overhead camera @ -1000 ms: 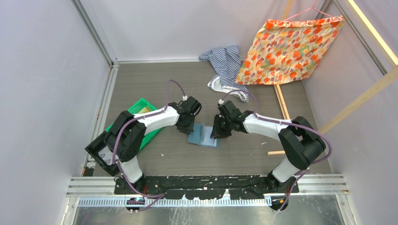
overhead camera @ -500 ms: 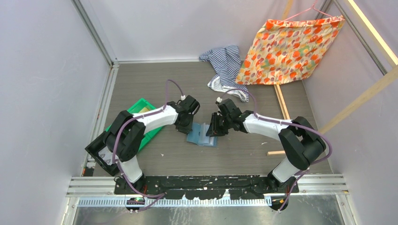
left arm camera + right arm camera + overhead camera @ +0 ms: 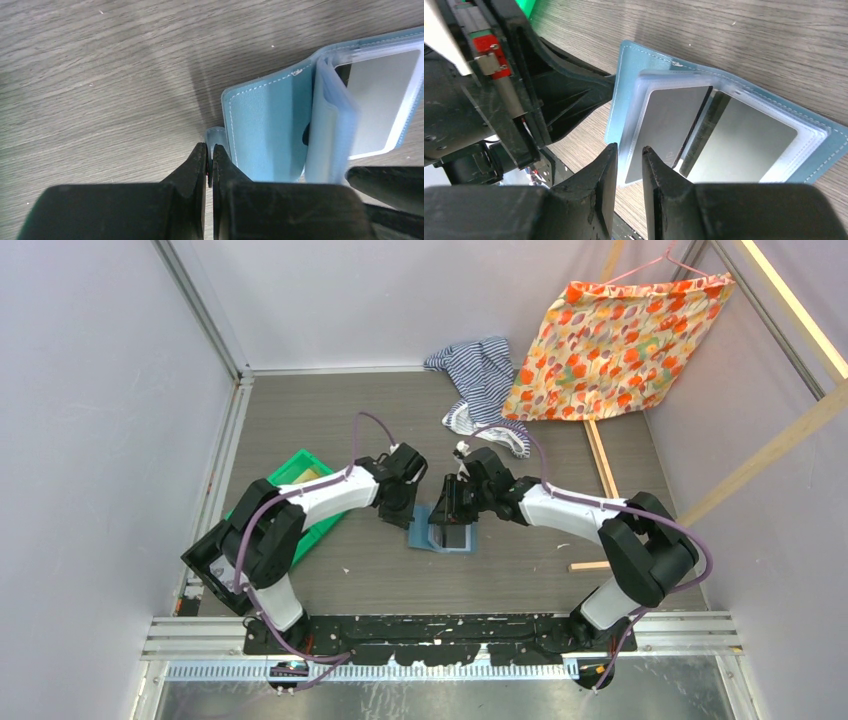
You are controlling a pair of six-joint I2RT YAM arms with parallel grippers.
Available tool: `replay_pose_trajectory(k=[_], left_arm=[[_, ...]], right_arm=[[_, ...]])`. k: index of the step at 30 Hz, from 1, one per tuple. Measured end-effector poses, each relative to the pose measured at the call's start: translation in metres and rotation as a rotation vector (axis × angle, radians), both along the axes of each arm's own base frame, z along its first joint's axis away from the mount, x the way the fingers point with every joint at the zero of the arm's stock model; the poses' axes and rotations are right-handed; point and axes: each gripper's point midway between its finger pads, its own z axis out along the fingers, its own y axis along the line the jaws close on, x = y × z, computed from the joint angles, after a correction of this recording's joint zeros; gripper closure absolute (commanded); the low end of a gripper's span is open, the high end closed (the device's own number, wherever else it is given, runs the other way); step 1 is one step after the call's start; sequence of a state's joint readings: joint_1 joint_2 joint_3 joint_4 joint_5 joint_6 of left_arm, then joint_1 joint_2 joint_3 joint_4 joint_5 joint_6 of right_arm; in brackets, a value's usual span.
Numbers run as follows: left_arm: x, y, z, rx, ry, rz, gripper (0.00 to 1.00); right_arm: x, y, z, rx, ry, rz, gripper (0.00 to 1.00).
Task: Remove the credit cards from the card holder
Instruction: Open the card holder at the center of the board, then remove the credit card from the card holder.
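The slate-blue card holder (image 3: 422, 532) lies open on the table between both arms. My left gripper (image 3: 210, 150) is shut on the small tab at the holder's (image 3: 265, 130) left edge; from above that gripper (image 3: 405, 516) is at the holder's left side. My right gripper (image 3: 629, 149) stands narrowly open over the near edge of the clear sleeves, with nothing pinched between its tips. Two grey credit cards (image 3: 671, 125) (image 3: 744, 145) show inside the sleeves of the holder (image 3: 624, 100). One card (image 3: 375, 100) also shows in the left wrist view.
A green bin (image 3: 300, 480) sits under the left arm. A striped cloth (image 3: 480, 380) and a flowered cloth (image 3: 620, 340) lie at the back. Wooden sticks (image 3: 600, 460) run along the right side of the table.
My right gripper has moved left onto the holder, one of whose sleeves now stands half-turned with a dark card showing. The left gripper has stayed shut on the tab.
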State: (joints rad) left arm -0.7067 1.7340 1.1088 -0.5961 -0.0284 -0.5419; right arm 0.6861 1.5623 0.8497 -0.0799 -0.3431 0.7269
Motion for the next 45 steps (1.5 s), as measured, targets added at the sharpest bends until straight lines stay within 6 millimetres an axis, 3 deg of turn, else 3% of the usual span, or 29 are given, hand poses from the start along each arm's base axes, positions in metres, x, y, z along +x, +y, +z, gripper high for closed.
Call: replay_pose_trajectory(k=[3, 6, 18, 23, 26, 29, 34, 45], left_arm=[[0.001, -0.001, 0.01, -0.018, -0.016, 0.001, 0.83], [0.005, -0.001, 0.026, -0.033, -0.04, 0.008, 0.79], [0.021, 0.03, 0.106, -0.122, -0.212, 0.122, 0.81], [0.013, 0.003, 0.128, -0.322, -0.216, 0.097, 0.8], [0.005, -0.019, 0.119, -0.434, -0.155, 0.07, 0.76], [0.0, -0.033, 0.095, -0.491, -0.08, 0.061, 0.74], [-0.005, -0.041, 0.061, -0.493, 0.016, 0.069, 0.68], [-0.012, -0.048, 0.028, -0.527, 0.08, 0.076, 0.66]], right_arm=[[0.0, 0.002, 0.001, 0.007, -0.001, 0.003, 0.7], [-0.001, 0.002, 0.001, 0.008, 0.002, 0.006, 0.7], [0.002, 0.003, -0.011, -0.028, 0.019, 0.003, 0.7], [0.01, -0.005, -0.002, -0.04, -0.015, -0.031, 0.7], [0.016, -0.012, 0.0, -0.032, -0.021, -0.059, 0.7], [0.017, -0.023, -0.01, -0.036, 0.011, -0.1, 0.7], [0.014, -0.035, -0.022, -0.051, 0.057, -0.142, 0.69], [0.018, -0.026, -0.018, 0.016, 0.074, -0.167, 0.69]])
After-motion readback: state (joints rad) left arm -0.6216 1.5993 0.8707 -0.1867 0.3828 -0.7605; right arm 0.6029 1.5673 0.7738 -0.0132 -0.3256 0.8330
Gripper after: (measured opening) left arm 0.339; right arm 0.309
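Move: The left fingers, shut on the holder's strap about 1 cm above the table, have the raised sleeve flap about 6 cm to their right and level in depth. The card holder's right sleeve lies roughly 11 cm to their right and 1 cm nearer. From the right fingers, the flap's middle is about 1 cm to the right, 1 cm back and 2 cm below; that right sleeve is 5 cm right, 2 cm back and 5 cm below. Open the left gripper to let go of the strap, lift it about 13 cm, then bring it right and down over the sleeve flap to near its starting height, ending some 5 cm to the right, tipping the fingertips rightward some 30 degrees. Meanwhile nudge the right fingers slightly left and down against the flap, then draw them right and a little forward to over the spine, parted as they are. ##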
